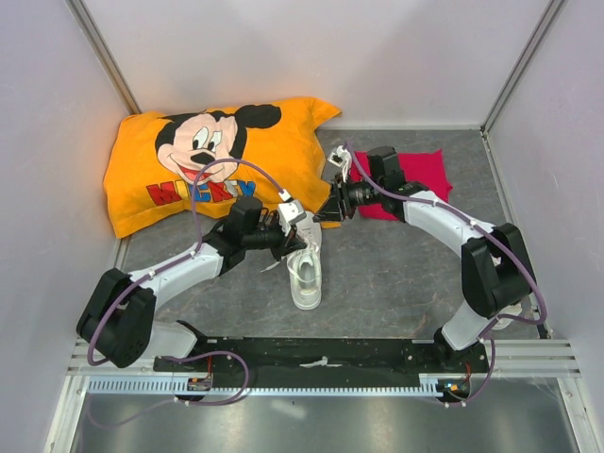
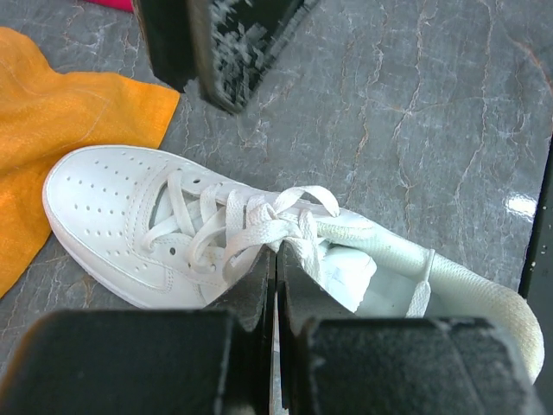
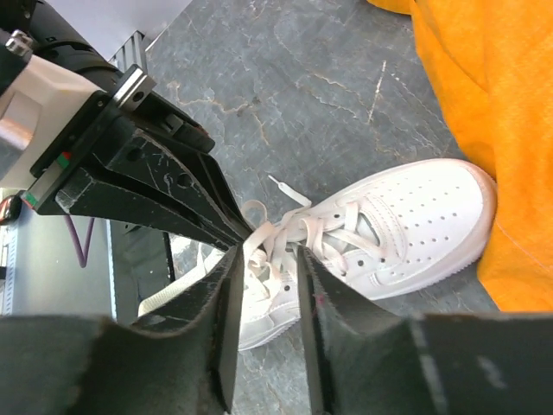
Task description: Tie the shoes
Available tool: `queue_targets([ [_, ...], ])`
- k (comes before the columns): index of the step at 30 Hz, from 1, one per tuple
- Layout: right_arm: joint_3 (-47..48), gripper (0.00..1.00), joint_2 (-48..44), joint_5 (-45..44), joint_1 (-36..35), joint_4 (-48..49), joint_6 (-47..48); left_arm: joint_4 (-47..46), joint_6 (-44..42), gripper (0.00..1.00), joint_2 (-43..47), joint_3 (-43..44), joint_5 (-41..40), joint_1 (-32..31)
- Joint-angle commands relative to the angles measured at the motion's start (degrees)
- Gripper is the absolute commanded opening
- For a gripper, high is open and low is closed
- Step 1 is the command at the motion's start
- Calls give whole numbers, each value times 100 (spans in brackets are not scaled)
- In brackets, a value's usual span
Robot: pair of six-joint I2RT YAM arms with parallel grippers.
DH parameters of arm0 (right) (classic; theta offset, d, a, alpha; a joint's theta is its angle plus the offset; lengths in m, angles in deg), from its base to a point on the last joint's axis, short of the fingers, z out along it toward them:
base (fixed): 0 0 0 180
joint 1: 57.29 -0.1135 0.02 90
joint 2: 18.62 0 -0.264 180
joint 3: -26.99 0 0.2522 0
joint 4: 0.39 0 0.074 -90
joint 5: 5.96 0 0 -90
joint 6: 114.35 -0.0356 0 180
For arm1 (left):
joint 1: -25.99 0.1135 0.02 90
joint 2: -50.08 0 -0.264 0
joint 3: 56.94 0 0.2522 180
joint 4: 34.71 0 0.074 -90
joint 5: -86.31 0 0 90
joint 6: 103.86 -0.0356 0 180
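Note:
One white shoe lies on the grey floor, its toe by the orange pillow. My left gripper is shut, its tips pinching the white laces at the knot over the tongue. My right gripper faces it from the other side. Its jaws stand apart with nothing between them. In the top view the left gripper is at the shoe's laced part, the right one apart from it by the toe. A loose lace end hangs over the heel collar.
A large orange Mickey pillow fills the back left, its corner touching the shoe's toe. A red cloth lies at the back right under the right arm. White walls close in three sides, and a black rail runs along the near edge.

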Motion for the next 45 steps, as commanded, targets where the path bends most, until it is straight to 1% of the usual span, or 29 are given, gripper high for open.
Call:
queue_targets([
  [1,221,35,75,170,-6,-204,434,-242,-367,2,171,-48,208,6],
  [3,300,32,163,179,3,-422,531,-303,-438,2,198,-66,199,6],
  [4,318,32,225,197,-15,-476,567,-312,-482,2,198,-66,208,6],
  [6,327,33,269,188,-15,-520,567,-347,-500,2,189,-66,234,6],
  [11,256,39,295,135,-120,-529,576,-382,-543,1,171,-57,287,6],
  [14,221,40,322,144,-164,-521,576,-400,-640,1,162,-66,331,-3],
  [22,186,39,339,249,-226,-459,365,-409,-930,2,66,-39,269,-3],
  [31,151,37,366,214,-305,-433,242,-461,-1009,2,57,-57,340,-3],
  [36,195,34,454,214,-305,-397,101,-496,-1018,1,40,-65,366,-3],
  [39,195,28,471,214,-314,-371,83,-497,-1018,1,22,-48,375,-3],
  [40,186,24,471,214,-314,-371,66,-497,-1035,2,31,-48,375,-3],
  [42,186,19,462,232,-314,-371,75,-497,-1027,2,22,-65,366,-3],
  [43,186,14,454,241,-314,-371,75,-497,-1036,2,31,-57,366,-3],
  [45,168,8,436,250,-314,-371,66,-497,-1027,2,31,-57,357,-3],
])
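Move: The lace the right hand goes for sits at the knot, about 3 cm back of its open fingers, 2 cm to the left and 4 cm lower. From that hand, the shoe's toe is roughly 5 cm ahead, 3 cm left and 9 cm down, and the shoe opening some 11 cm back, 2 cm left and 8 cm below. The orange pillow corner is about 5 cm ahead, 5 cm right and 12 cm below. That lace is barely 1 cm ahead, 1 cm right and 1 cm above the left fingertips. The right hand sinks about 3 cm with its fingers part open, eases back and slightly left towards the lace at the knot, then dips about another centimetre as its fingers narrow around the lace right beside the left fingertips, ending some 4 cm lower and 2 cm farther back in all. The left hand stays almost in place, its shut fingers still pinching the lace over the shoe's tongue, and only rolls by about 10 degrees. ##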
